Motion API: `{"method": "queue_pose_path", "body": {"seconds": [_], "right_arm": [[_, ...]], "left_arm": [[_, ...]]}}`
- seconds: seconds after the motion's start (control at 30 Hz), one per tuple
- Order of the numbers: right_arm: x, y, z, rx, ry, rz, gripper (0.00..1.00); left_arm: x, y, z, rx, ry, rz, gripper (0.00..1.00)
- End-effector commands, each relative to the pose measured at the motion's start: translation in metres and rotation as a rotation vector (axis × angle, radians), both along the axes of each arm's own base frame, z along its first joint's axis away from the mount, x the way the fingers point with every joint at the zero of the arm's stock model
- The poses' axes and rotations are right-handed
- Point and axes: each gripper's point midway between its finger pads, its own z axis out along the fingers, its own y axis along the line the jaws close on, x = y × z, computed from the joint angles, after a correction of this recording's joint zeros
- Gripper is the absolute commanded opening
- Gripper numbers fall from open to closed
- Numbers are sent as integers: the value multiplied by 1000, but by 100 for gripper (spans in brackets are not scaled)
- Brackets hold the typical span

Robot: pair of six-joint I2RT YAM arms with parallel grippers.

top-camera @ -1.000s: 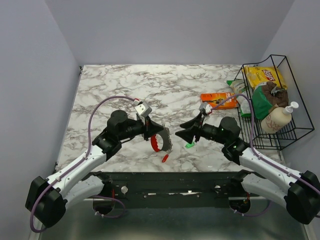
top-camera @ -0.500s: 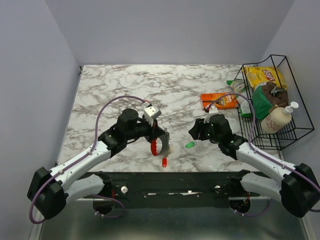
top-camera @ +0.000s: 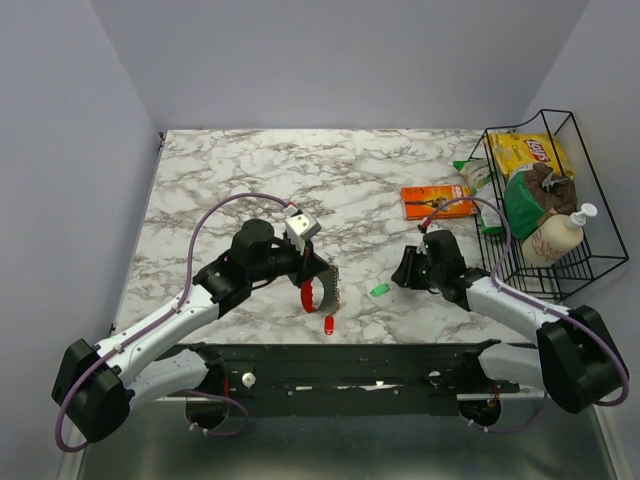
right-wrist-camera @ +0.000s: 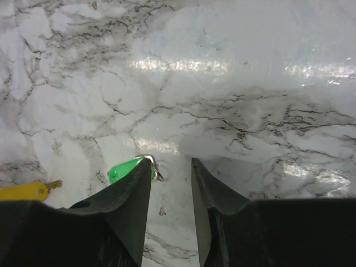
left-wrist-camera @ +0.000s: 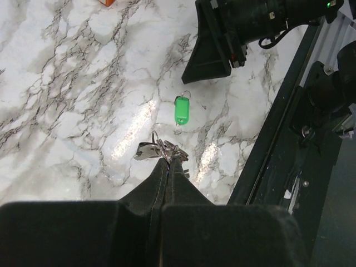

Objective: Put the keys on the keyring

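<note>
My left gripper [left-wrist-camera: 168,160] is shut on the keyring [left-wrist-camera: 161,146], a red and grey piece with small metal hooks along its edge, well above the marble. In the top view this gripper [top-camera: 320,282] sits left of centre, with a red curved piece [top-camera: 310,293] at its tip. A green key [left-wrist-camera: 181,109] lies flat on the marble between the arms. My right gripper [right-wrist-camera: 170,162] is open and low over the table. The green key [right-wrist-camera: 127,169] lies just outside its left finger, with nothing between the fingers. A yellow key [right-wrist-camera: 25,191] lies further left. A red key [top-camera: 328,323] lies by the front edge.
An orange flat packet [top-camera: 431,200] lies at the back right. A black wire basket [top-camera: 560,270] holding a yellow bag, a bottle and other items stands at the right edge. The black front rail [top-camera: 350,362] runs close in front of the red key.
My right gripper has drawn back to the right off the green key, dropped lower and narrowed its jaws. The left gripper shifted slightly with the keyring still in it. The green key stayed put.
</note>
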Motion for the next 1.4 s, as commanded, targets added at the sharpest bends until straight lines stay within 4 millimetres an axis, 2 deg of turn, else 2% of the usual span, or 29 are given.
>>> {"method": "queue_pose_path", "body": {"seconds": [0.0, 0.27, 0.4, 0.5, 0.53, 0.6, 0.63, 0.77, 1.0, 1.37], "right_arm": [[-12, 16, -9, 80, 109, 44, 43], [-19, 23, -17, 121, 150, 69, 43], [-22, 26, -20, 132, 164, 82, 36], [-24, 27, -23, 137, 182, 87, 24], [-24, 28, -23, 139, 183, 90, 13], [-19, 30, -19, 149, 151, 93, 1], [-18, 29, -19, 147, 148, 90, 0], [-17, 32, -9, 166, 103, 112, 1], [-10, 38, 31, 200, -49, 187, 0], [-27, 54, 73, 217, -174, 444, 1]], "left_arm": [[-6, -3, 14, -40, -42, -31, 0], [-6, -3, 11, -35, -34, -32, 0], [-5, -3, 12, -35, -35, -31, 0], [-4, -3, 14, -35, -40, -24, 0], [-4, -3, 15, -36, -41, -24, 0], [-5, -2, 16, -36, -39, -22, 0], [-4, -2, 17, -36, -42, -21, 0], [-7, 0, 18, -27, -35, -20, 0], [-9, 1, 18, 12, -31, -16, 0], [-15, 6, 22, 104, -44, -28, 0]]}}
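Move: Just left of the half-open right hand lies the green key, its middle about 4 cm left, 3 cm back and 3 cm below. The coiled keyring hangs from the left fingers, some 15 cm left of the right hand, 5 cm back and 5 cm higher. The red key at its lower end is about 15 cm left and 8 cm back, roughly level. For the left hand, the green key is about 11 cm right, 2 cm ahead and 18 cm below. Sinking about 2 cm while easing back and left towards the green key, the right hand steepens its fingers some 10 degrees, then shuts them on the key's small metal ring. It lifts about 6.5 cm, drifting 2 cm farther left towards the keyring while turning counter-clockwise. The left hand keeps its grip on the keyring and late on shifts some 1.5 cm back. ##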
